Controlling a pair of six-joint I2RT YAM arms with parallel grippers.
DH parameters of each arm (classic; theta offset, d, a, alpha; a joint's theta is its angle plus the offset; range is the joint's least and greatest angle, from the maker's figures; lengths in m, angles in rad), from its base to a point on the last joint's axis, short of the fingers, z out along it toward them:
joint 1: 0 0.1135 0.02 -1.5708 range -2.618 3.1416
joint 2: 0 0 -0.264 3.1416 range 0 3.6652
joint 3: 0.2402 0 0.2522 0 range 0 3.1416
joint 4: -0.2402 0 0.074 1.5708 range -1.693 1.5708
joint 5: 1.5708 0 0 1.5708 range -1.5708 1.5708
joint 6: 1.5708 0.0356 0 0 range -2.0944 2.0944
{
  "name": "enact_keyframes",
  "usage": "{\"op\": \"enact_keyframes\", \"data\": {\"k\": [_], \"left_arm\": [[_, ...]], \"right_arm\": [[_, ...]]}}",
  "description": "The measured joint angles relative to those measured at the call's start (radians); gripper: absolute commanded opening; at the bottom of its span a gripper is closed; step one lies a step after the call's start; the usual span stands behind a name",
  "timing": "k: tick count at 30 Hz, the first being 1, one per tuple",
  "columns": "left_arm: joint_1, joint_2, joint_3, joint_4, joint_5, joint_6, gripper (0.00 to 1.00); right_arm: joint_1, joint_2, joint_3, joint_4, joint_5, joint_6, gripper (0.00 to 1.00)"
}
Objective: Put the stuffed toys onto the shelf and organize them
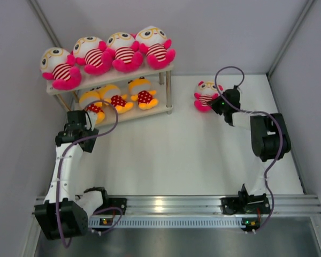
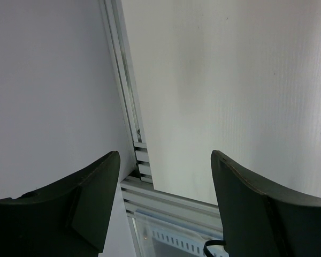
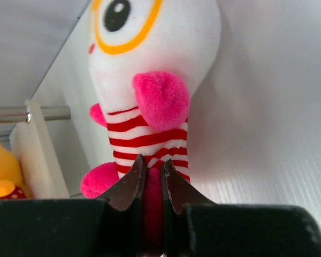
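Observation:
Several striped stuffed toys (image 1: 104,53) with white heads and pink limbs sit in a row on the top board of the shelf (image 1: 150,74). Three orange toys (image 1: 117,97) in red polka-dot outfits fill the lower tier. One more striped toy (image 1: 205,95) lies on the table right of the shelf. My right gripper (image 1: 218,103) is shut on it; in the right wrist view the gripper (image 3: 152,163) pinches a pink limb below the striped body (image 3: 150,134). My left gripper (image 1: 81,122) hovers by the shelf's lower left corner, open and empty (image 2: 166,155).
Grey walls close in the white table (image 1: 192,155) on the left, back and right. An aluminium rail (image 1: 176,203) runs along the near edge by the arm bases. In the right wrist view a shelf leg (image 3: 43,113) and an orange toy (image 3: 0,171) show at left.

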Motion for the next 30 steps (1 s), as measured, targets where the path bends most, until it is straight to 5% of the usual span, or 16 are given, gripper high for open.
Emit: {"op": "enact_keyframes", "data": {"k": [4, 16, 22, 30], "left_arm": [[0.0, -0.001, -0.008, 0.0, -0.002, 0.002, 0.75], [0.0, -0.052, -0.011, -0.001, 0.003, 0.001, 0.75], [0.0, -0.084, -0.013, -0.001, 0.006, 0.003, 0.75], [-0.001, -0.104, -0.034, -0.006, 0.006, 0.01, 0.75]], "right_arm": [[-0.011, -0.114, 0.059, -0.154, -0.04, -0.122, 0.0], [0.021, -0.236, 0.946, -0.637, -0.209, -0.436, 0.0], [0.218, -0.16, 1.339, -0.701, -0.21, -0.461, 0.0], [0.386, 0.059, 1.46, -0.62, -0.171, -0.319, 0.0]]}}
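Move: The last pink stuffed toy is already pinched in the right hand, low over the table. The rightmost toy on the upper shelf, where it is being taken, lies some 30 cm to the left, level fore and aft and about 34 cm higher. Its left neighbour sits about 14 cm beyond it and 4 cm nearer; below, the right orange toy is 38 cm left, 3 cm ahead and 3 cm up. From the left hand, that rightmost toy is roughly 28 cm ahead, 35 cm right, 25 cm up. The pink toy, still gripped in the shut right fingers, is carried fast and almost straight up by about 50 cm, then swung some 20 cm left towards the rightmost upper-shelf toy. The hand draws back a little on the way, comes forward again and sinks slightly at the end; the fingers tip upward some 50 degrees and turn counter-clockwise. ##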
